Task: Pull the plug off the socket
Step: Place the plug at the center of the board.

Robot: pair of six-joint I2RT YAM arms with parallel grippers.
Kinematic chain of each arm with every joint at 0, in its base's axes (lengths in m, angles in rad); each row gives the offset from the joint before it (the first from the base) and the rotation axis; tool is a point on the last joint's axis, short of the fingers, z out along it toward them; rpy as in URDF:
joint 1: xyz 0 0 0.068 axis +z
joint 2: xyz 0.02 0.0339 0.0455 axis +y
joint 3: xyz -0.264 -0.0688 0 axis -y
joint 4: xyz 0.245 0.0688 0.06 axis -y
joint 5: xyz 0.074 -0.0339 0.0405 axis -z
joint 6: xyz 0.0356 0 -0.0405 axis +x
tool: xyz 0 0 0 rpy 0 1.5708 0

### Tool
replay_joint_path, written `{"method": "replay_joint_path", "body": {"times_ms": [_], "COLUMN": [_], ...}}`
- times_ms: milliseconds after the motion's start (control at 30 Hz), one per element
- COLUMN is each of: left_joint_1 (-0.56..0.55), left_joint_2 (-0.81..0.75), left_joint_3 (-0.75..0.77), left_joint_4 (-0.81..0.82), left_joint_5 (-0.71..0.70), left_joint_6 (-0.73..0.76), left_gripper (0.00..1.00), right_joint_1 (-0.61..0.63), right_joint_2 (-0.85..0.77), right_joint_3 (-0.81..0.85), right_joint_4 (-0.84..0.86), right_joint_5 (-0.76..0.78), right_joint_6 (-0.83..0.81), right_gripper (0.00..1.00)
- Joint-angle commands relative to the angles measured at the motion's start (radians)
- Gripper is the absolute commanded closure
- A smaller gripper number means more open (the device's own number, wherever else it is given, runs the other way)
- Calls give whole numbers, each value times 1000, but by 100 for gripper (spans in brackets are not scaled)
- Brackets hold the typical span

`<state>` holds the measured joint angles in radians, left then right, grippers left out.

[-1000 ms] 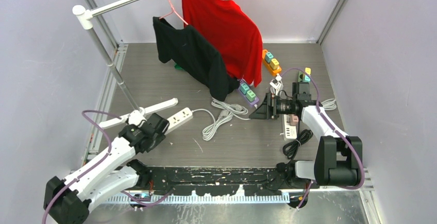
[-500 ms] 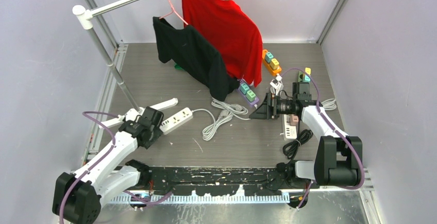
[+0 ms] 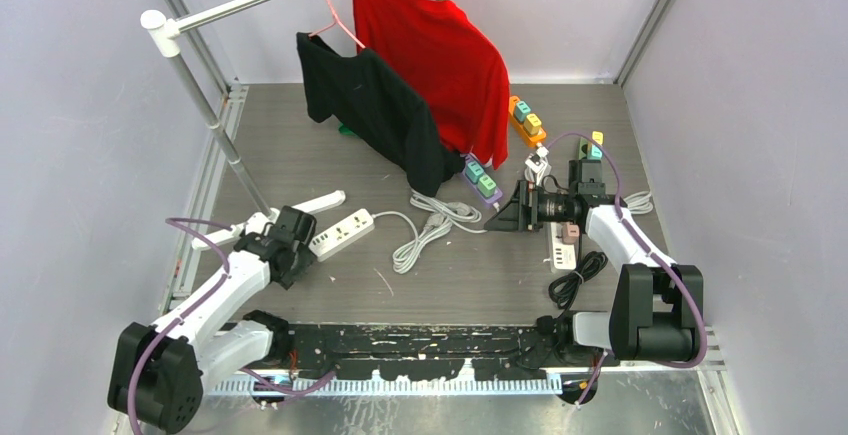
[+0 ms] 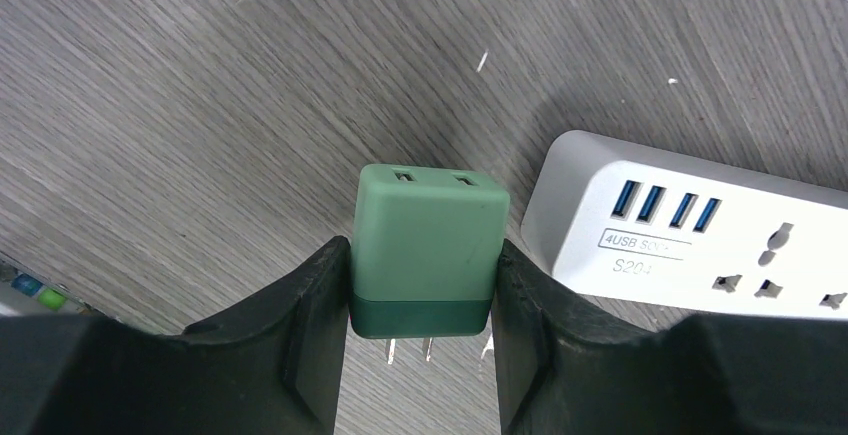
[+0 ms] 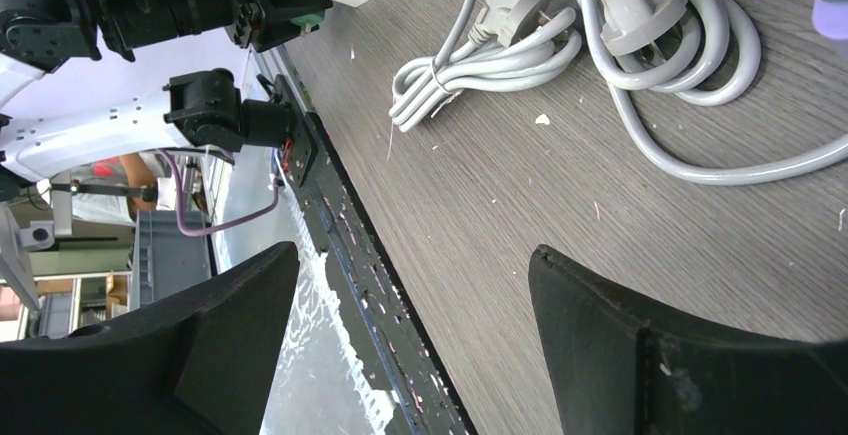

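My left gripper (image 4: pixel 423 255) is shut on a green plug (image 4: pixel 430 225), a square adapter gripped by its two sides. Its two metal prongs show bare below the dark green base, clear of any socket and hanging above the wood table. The white socket strip (image 4: pixel 690 245), with blue USB ports, lies just to the plug's right. From above, the left gripper (image 3: pixel 290 230) sits at the left end of that strip (image 3: pixel 345 229) and hides the plug. My right gripper (image 3: pixel 507 215) stands open and empty over the table's right middle, its fingers (image 5: pixel 640 335) wide apart.
A rack holds a red shirt (image 3: pixel 435 55) and a black shirt (image 3: pixel 375 110). Coiled white cables (image 3: pixel 430 220) lie mid-table. A purple strip (image 3: pixel 483 182), an orange strip (image 3: pixel 526 121), a white strip (image 3: pixel 562 247) and a black cable (image 3: pixel 572 280) surround the right arm.
The left arm has swung its gripper, still holding the green plug, a little away from the near edge, down toward the table and slightly left off the strip's left end. The right arm has not moved.
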<state>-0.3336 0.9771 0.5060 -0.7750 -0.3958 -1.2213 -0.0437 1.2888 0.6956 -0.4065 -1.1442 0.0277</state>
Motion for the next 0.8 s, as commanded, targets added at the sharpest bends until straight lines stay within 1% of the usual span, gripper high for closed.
{"method": "replay_joint_path", "body": {"times_ms": [0, 333, 533, 600, 767], "left_joint_1": [12, 14, 13, 13, 14], "left_joint_2": [4, -7, -41, -57, -108], "left_joint_3": [0, -6, 19, 44, 120], "left_joint_4": [40, 17, -44, -106, -223], "left_joint_5": [0, 7, 27, 42, 93], "left_joint_6": [11, 5, -6, -4, 26], "left_gripper": [58, 33, 27, 24, 15], "right_joint_1": [-8, -15, -23, -28, -50], "right_joint_2": [-26, -25, -26, -30, -46], "right_joint_3": [14, 17, 25, 34, 85], "right_joint_4": [-1, -5, -17, -39, -160], "right_joint_5": [-15, -15, -17, -15, 15], "right_joint_6": [-17, -17, -21, -40, -146], "right_gripper": [10, 10, 10, 10, 10]}}
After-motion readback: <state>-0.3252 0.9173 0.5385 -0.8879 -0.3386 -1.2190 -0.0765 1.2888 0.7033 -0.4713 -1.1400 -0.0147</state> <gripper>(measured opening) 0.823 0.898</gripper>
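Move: My left hand holds the green plug low over bare board, with the spot for it roughly 4 cm straight below my fingers. The white power strip's middle lies about 7 cm ahead and 8 cm to the right, its near end only a few centimetres off; the white rack foot is some 11 cm ahead and 7 cm to the left. From my right hand the plug is about 38 cm to the left, 10 cm back and 9 cm lower. I hold my left hand still beside the near end of the power strip and spread its fingers to let the green plug go, from plug-width to nearly wide open. Late on, with the fingers still opening, I draw back about 1.5 cm and lift about 1 cm, away from the plug and strip. ##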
